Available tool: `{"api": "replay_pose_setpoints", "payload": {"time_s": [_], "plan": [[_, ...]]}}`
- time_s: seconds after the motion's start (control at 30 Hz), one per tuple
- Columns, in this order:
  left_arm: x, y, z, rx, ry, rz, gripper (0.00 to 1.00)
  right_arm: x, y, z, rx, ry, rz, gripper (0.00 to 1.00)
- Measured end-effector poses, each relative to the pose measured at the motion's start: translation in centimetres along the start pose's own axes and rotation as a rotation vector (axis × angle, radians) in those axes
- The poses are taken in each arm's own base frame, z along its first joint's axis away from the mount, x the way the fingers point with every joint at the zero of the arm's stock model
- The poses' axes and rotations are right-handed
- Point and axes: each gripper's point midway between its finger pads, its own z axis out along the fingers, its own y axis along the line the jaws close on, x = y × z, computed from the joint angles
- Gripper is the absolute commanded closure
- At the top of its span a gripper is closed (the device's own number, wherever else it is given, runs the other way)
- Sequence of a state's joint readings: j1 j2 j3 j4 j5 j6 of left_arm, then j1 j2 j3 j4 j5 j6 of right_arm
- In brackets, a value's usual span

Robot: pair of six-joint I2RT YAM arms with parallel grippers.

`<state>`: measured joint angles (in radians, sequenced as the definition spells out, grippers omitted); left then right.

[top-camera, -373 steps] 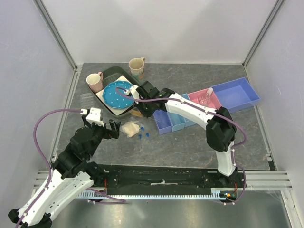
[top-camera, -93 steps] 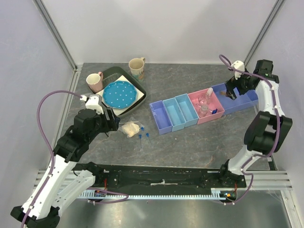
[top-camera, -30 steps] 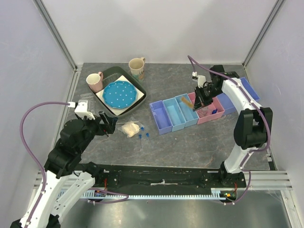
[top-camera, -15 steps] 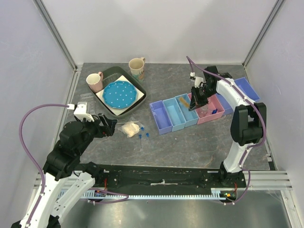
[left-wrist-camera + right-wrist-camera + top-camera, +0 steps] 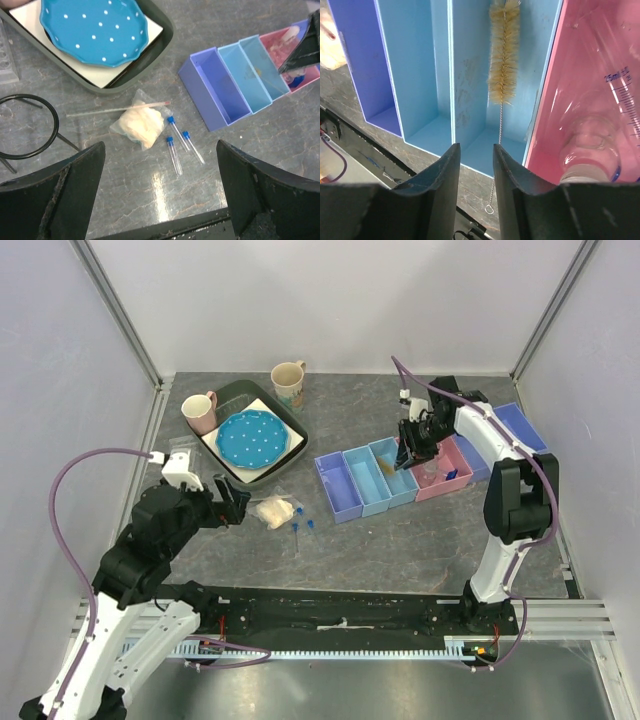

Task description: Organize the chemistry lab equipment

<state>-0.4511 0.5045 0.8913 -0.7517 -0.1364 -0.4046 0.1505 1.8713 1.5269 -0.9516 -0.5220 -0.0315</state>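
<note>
My right gripper [image 5: 408, 455] hangs over the row of bins with its jaws partly open and nothing between them [image 5: 476, 150]. Below it a tan bristle brush [image 5: 504, 55] lies free in a light-blue bin [image 5: 470, 75], its wire handle reaching over the near rim. A clear flask [image 5: 590, 150] sits in the pink bin [image 5: 580, 75]. My left gripper [image 5: 232, 502] is wide open [image 5: 159, 150] above the table. Under it lie a whitish bag [image 5: 140, 125], three blue-capped tubes [image 5: 173, 155], a thin rod [image 5: 115, 110] and a black wire ring [image 5: 27, 127].
A dark tray [image 5: 300, 435] holds the blue dotted plate [image 5: 248, 438] at the back left, with two mugs [image 5: 199, 412] [image 5: 288, 382] beside it. A purple bin [image 5: 337, 485] and a second light-blue bin [image 5: 365, 480] stand left of the brush's bin. A large blue bin [image 5: 522, 428] is at far right.
My right gripper has opened and the brush it carried now lies in the light-blue bin. My left gripper's jaws have spread a little wider and the arm shifted slightly.
</note>
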Motion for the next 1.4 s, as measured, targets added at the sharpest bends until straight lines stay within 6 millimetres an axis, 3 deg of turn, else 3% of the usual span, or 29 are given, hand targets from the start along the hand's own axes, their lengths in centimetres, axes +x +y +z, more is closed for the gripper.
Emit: {"api": "replay_pose_setpoints", "payload": {"time_s": [0.17,0.33,0.47,0.53,0.67,0.83,1.13,1.27,1.4], "plan": [[0.5,0.0,0.7,-0.03,0.088,0.013,0.01,-1.6,0.6,-1.6,0.002,-0.051,-0.112,0.46],[-0.1,0.4,0.9,-0.094,0.148,0.035,0.01,-2.4,2.5,-5.2,-0.018,-0.137,-0.375,0.34],[-1.2,1.0,1.6,-0.172,0.192,0.065,0.02,-1.0,5.1,-8.0,-0.069,-0.243,-0.585,0.2],[-1.2,1.5,2.2,-0.223,0.232,0.082,0.03,0.4,6.1,-8.6,-0.099,-0.28,-0.652,0.19],[0.1,3.3,3.7,-0.342,0.335,0.123,0.08,2.7,7.5,-8.0,-0.193,-0.333,-0.734,0.19],[1.7,6.1,5.3,-0.471,0.439,0.137,0.17,4.1,7.8,-6.1,-0.289,-0.334,-0.736,0.19],[3.1,12.0,7.7,-0.608,0.502,0.018,0.28,5.2,8.2,-5.2,-0.351,-0.348,-0.756,0.18],[4.5,13.1,9.1,-0.615,0.55,-0.006,0.33,5.4,8.4,-5.1,-0.37,-0.351,-0.763,0.18],[6.1,13.6,10.0,-0.616,0.596,-0.011,0.46,5.6,8.3,-4.9,-0.374,-0.348,-0.767,0.18]]}}
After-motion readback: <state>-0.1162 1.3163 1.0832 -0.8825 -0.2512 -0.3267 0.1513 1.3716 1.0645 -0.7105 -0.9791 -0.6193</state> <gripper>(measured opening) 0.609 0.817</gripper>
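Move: The black tripod ring stand is about 8 cm ahead of the left hand, 13 cm to its left and some 20 cm below. The glass rod is 12 cm ahead of that hand and 2 cm left, the white-filled bag 11 cm ahead and 3 cm right, both about 25 cm down. The brush lies some 3 cm ahead of the right hand, 1 cm left and 6 below; the flask is 2 cm ahead and 8 cm to its right. Down some 13 cm, and forward and left about 8 cm each, the left hand swoops to the tripod, tipping steeply downward, turning counter-clockwise and partly narrowing its wide-open fingers. The right hand, already opening, rises clear of the brush, then draws back, sinks a little and drifts left; its fingers open wide, tilt up and swing counter-clockwise. ##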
